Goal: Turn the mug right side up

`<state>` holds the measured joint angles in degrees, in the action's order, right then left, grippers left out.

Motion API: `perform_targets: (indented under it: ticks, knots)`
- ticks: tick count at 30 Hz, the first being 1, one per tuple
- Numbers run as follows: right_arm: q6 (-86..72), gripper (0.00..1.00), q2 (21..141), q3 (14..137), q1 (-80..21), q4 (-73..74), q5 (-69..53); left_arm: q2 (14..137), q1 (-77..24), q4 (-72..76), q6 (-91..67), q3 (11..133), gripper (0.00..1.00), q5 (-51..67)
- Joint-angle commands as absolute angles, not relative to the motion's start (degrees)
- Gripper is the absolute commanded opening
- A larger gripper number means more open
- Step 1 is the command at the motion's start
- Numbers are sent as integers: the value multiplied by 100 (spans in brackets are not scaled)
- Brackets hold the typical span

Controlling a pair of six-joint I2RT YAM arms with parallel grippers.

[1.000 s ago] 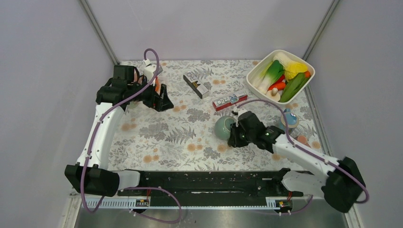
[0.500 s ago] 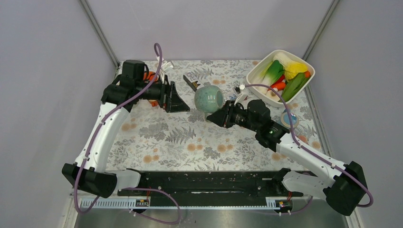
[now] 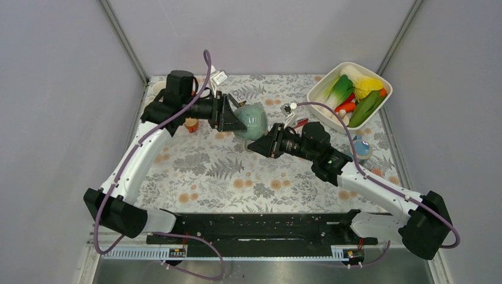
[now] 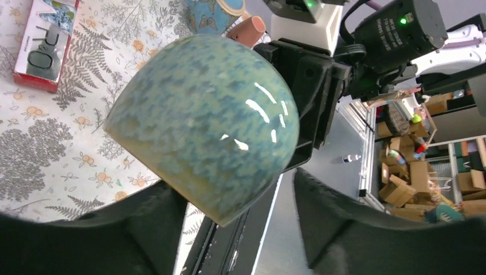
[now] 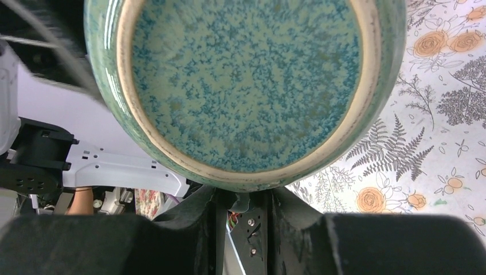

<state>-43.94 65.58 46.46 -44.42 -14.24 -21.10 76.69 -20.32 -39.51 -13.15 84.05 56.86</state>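
A speckled blue-green mug point(image 3: 251, 120) hangs tipped on its side above the back of the flowered table. My right gripper point(image 3: 266, 141) is shut on the mug's handle side, and its fingers point(image 5: 206, 200) pinch a green piece just under the base. In the right wrist view the mug point(image 5: 246, 80) shows its underside. My left gripper point(image 3: 237, 118) reaches in from the left, open, with the mug's rounded body point(image 4: 206, 120) between its jaws. A gap remains by one of its fingers point(image 4: 321, 200).
A white bowl point(image 3: 379, 77) full of toy vegetables stands at the back right. A red box point(image 4: 46, 46) and a black-and-white box point(image 3: 237, 94) lie near the mug. A small blue cup point(image 3: 361, 148) stands to the right, an orange item point(image 3: 190, 125) to the left.
The right arm lifted the mug off the table and carried it back and left. The left arm swung right to meet it, and its jaws narrowed around the mug's body.
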Motion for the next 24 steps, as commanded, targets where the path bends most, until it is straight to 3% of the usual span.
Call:
perform_targets:
  ticks: [1, 4, 5, 8, 12, 14, 18, 19, 24]
  knots:
    - [-4326, 0, 6570, 5248, -4526, -2485, -2300, 7754, -2201, -3145, -1805, 8228, 53, 6214]
    - [-4386, 0, 6715, 5247, -4522, -2466, -2247, 7756, -2215, -2995, -1884, 8185, 8, 6267]
    - [-4397, 0, 6768, 5255, -4525, -2399, -2175, 7729, -2213, -2995, -1857, 8180, 0, 6175]
    - [-4327, 5, 6873, 5299, -4518, -2006, -1935, 7654, -2143, -3001, -1846, 8110, 0, 5728]
    - [-4232, 39, 6992, 5282, -4515, -1587, -1586, 7622, -1931, -3319, -1698, 8047, 0, 4672]
    - [-4213, 61, 7121, 5288, -4518, -1507, -1533, 7612, -1884, -3522, -1406, 7962, 0, 3949]
    - [-4205, 94, 7644, 5504, -4518, -1136, -1619, 7584, -1721, -3668, -963, 7583, 0, 2692]
    - [-4190, 99, 7766, 5558, -4518, -1030, -1651, 7572, -1630, -3683, -860, 7486, 0, 2563]
    - [-4123, 99, 8145, 5670, -4518, -695, -1797, 7441, -1047, -3912, -561, 6987, 0, 1559]
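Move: The teal mug, held by its handle in the right fingers, has its open end towards the left hand; its middle lies about 5 cm right, 3 ahead and 3 below the left hand, and some 6 cm ahead of the right hand, 2 left of it and 1 above. From the left hand and about 30 cm below, the orange cup stands 13 ahead and 19 left, the black box 19 straight ahead, the red box 12 ahead and 14 right. The left fingers close on the near edge of the teal mug's rim and hold it almost in place until the right fingers open and let go of the handle, the right hand easing some 5 cm forward and down with a little left. The left hand then carries the mug down about 14 cm, left about 9 and somewhat forward, away from the right hand, its fingers turning some 35 degrees to point more downward and forward. ##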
